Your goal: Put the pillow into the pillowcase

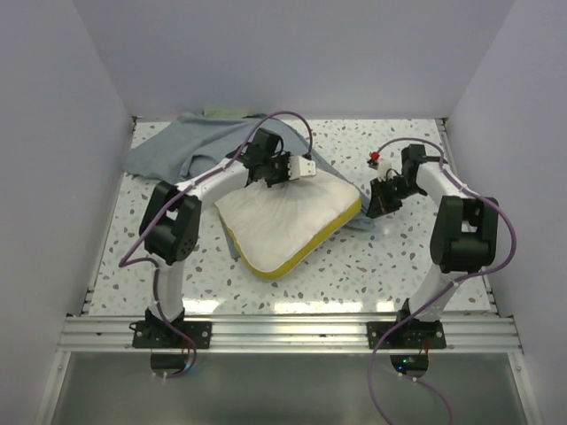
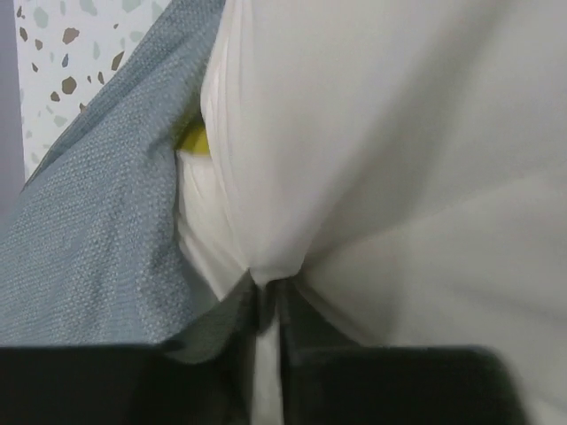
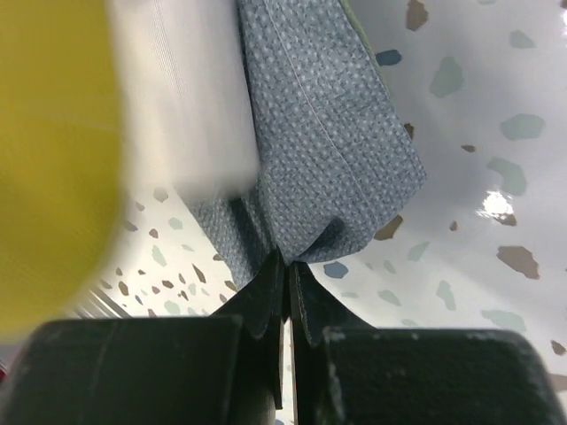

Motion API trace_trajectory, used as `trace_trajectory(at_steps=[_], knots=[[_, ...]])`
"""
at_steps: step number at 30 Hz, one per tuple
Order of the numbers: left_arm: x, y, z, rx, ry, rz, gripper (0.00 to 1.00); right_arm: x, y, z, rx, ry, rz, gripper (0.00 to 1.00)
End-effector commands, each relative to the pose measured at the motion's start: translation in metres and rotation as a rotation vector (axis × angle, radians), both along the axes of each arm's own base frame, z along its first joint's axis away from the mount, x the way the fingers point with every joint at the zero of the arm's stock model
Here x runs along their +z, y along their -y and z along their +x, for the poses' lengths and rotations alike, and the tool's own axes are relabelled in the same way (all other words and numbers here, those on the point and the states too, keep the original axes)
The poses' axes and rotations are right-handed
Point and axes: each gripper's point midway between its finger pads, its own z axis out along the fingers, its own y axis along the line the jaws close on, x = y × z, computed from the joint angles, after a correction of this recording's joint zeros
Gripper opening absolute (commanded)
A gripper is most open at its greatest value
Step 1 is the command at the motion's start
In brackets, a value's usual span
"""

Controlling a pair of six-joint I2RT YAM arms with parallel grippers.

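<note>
The pillow [image 1: 288,221], cream-white on top with a yellow edge, lies in the middle of the table. The grey-blue pillowcase [image 1: 190,146] is bunched at the back left and runs under the pillow; a corner shows at the pillow's right end. My left gripper [image 1: 285,170] is at the pillow's far edge, slightly open around a pinch of its white cloth [image 2: 372,159], with pillowcase cloth [image 2: 97,239] to its left. My right gripper [image 1: 370,208] is at the pillow's right corner, shut on the pillowcase corner [image 3: 328,168], beside the blurred yellow pillow edge [image 3: 53,150].
The speckled terrazzo table [image 1: 390,266] is walled by pale panels at left, back and right. An aluminium rail [image 1: 283,332] runs along the near edge, holding both arm bases. Purple cables loop over both arms.
</note>
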Motion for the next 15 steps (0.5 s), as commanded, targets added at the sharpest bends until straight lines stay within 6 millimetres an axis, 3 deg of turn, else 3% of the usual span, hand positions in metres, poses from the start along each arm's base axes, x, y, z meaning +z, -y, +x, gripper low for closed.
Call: trace_trajectory(at_steps=[1,2,3,4,5,7,10,11,13,14,15], knots=[[0.025,-0.038,0.012,0.103,-0.003,0.028,0.27,0.003,0.027,-0.017,-0.048,-0.104,-0.075,0.0],[0.033,-0.021,-0.008,0.039,-0.072,-0.04,0.55,0.0,0.025,-0.008,-0.065,-0.101,-0.061,0.0],[0.04,-0.017,-0.02,0.025,-0.111,-0.073,0.64,0.005,0.023,0.004,-0.082,-0.082,-0.047,0.0],[0.049,-0.014,-0.043,-0.002,-0.172,-0.082,0.87,0.007,0.018,0.01,-0.102,-0.089,-0.013,0.0],[0.054,-0.012,-0.056,-0.019,-0.206,-0.094,0.96,0.007,0.016,0.015,-0.112,-0.091,0.001,0.0],[0.066,-0.017,-0.082,-0.033,-0.239,-0.084,1.0,0.005,0.016,0.028,-0.13,-0.09,0.004,0.0],[0.064,-0.039,-0.111,-0.108,-0.258,-0.012,1.0,0.003,0.023,0.057,-0.156,-0.028,-0.024,0.0],[0.06,-0.047,-0.113,-0.12,-0.251,0.034,1.0,0.004,0.027,0.067,-0.17,-0.008,-0.045,0.0],[0.059,-0.062,-0.108,-0.054,-0.259,0.044,0.99,0.015,0.035,0.106,-0.212,0.072,-0.071,0.0],[0.062,-0.062,-0.107,-0.012,-0.298,-0.008,0.98,0.037,0.043,0.134,-0.233,0.161,-0.101,0.0],[0.072,-0.063,-0.096,0.04,-0.293,-0.075,0.98,0.044,0.047,0.147,-0.25,0.186,-0.118,0.0]])
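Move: The pillow is pinched by its far part in the left fingers, its middle some 12 cm back, 2 cm to the right and 5 cm below that hand; the pillowcase's main spread lies about 9 cm ahead and 20 cm to the left. The pillowcase corner is already shut in the right fingers. From the right hand, the pillow's yellow-trimmed right end is roughly 5 cm to the left and 1 cm farther out, its middle about 24 cm left and 3 cm back. The pillow's pinched white cover is let go as the left fingers open wide, and that hand backs off about 10 cm while rising some 7 cm and drifting left, tipping slightly. The pillowcase corner stays pinched in the shut right fingers, which draw it forward about 8 cm and a little right past the pillow's right end, turning slightly clockwise. ##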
